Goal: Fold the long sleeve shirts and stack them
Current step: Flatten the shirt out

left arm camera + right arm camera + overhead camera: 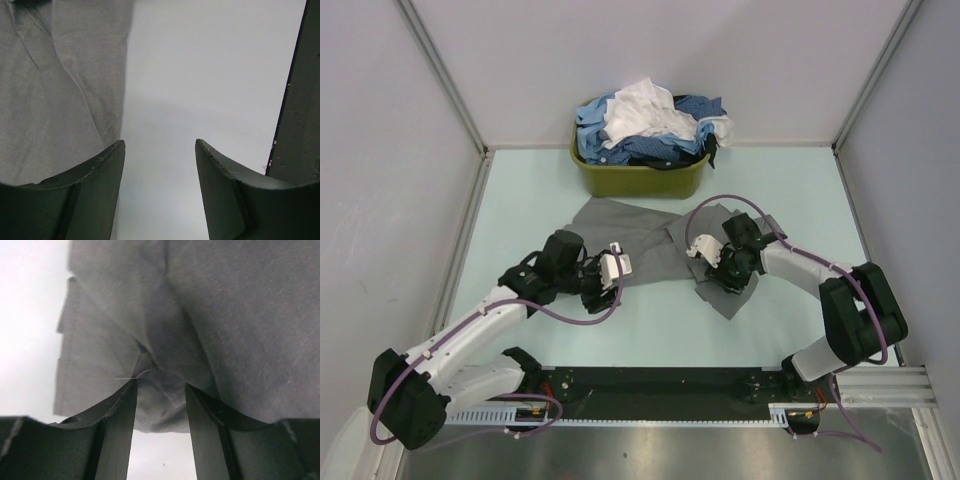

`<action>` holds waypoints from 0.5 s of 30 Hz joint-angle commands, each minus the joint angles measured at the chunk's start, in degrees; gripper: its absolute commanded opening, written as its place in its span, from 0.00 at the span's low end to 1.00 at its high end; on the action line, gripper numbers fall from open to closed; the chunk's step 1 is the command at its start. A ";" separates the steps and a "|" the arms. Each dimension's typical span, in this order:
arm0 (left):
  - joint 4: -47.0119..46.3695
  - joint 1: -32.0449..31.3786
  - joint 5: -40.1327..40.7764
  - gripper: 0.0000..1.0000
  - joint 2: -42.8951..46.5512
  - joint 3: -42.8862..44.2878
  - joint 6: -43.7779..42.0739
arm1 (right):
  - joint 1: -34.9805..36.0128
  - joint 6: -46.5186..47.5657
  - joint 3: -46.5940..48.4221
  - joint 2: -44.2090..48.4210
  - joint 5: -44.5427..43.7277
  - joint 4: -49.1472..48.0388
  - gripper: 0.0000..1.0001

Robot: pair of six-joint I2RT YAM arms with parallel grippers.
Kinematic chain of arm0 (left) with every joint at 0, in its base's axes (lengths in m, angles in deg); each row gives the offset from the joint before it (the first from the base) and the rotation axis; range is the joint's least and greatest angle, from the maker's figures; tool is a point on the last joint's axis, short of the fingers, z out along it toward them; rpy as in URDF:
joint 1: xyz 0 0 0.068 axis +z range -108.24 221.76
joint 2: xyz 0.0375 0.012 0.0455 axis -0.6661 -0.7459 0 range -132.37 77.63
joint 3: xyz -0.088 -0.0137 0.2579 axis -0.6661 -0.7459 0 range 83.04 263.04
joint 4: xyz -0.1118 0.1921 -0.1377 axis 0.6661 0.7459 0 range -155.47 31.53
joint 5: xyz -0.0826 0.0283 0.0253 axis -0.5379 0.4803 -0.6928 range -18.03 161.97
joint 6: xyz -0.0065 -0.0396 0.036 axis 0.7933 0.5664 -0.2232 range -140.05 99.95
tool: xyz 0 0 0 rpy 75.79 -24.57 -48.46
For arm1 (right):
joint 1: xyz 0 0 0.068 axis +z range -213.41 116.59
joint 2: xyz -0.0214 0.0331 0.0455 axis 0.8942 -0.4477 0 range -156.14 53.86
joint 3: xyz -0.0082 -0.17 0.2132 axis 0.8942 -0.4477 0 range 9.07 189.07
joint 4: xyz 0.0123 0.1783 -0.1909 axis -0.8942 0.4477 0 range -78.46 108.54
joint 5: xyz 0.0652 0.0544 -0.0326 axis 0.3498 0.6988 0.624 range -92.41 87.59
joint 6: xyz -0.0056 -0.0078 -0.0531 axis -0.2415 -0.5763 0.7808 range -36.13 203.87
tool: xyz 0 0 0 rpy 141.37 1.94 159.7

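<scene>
A mid-grey long sleeve shirt (638,228) lies spread and rumpled on the table in front of the basket. My left gripper (623,268) sits at the shirt's near edge. In the left wrist view it (160,147) is open over bare table, and the grey shirt (60,85) reaches its left finger (107,165). My right gripper (710,270) is low over the shirt's right part. In the right wrist view it (160,386) is open, and a raised fold of the grey shirt (165,400) bulges between the two fingertips. More shirts (650,125), blue and white, are heaped in the basket.
An olive-green basket (638,180) stands at the back of the table against the wall. Grey side walls (400,150) close in the table left and right. A black rail (660,385) with the arm bases runs along the near edge.
</scene>
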 commanded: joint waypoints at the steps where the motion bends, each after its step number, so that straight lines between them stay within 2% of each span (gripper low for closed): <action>1: -0.96 0.25 0.64 0.64 1.05 -0.70 0.46 | -0.43 0.97 0.46 -0.75 -4.36 -6.32 0.49; 10: -0.61 0.33 0.12 0.65 2.54 -2.72 1.87 | -0.26 -1.50 1.35 -0.05 -6.56 -8.52 0.45; 15: -0.26 0.42 0.38 0.65 3.24 -2.63 2.22 | -0.17 -1.49 3.18 0.29 -6.13 -6.16 0.22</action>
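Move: The raised grey fold of the shirt that the right hand goes for lies about 3 cm ahead of the fingertips and 1 cm to their left, barely below them. The shirt's loose near corner is some 7 cm back of the right hand, level sideways; the laundry basket stands roughly 27 cm ahead and 19 cm left of it. From the left hand, the fold lies about 26 cm right, 6 cm ahead and 12 cm lower. Forward, low and almost level over the shirt, the right hand slides about 2.5 cm into the raised fold, slowing as it goes, while the fingers swing some 5 degrees forward. Towards the end the half-open fingers start closing around the cloth, still short of shut. The open left hand sinks a little over a centimetre, still clear of the shirt. ##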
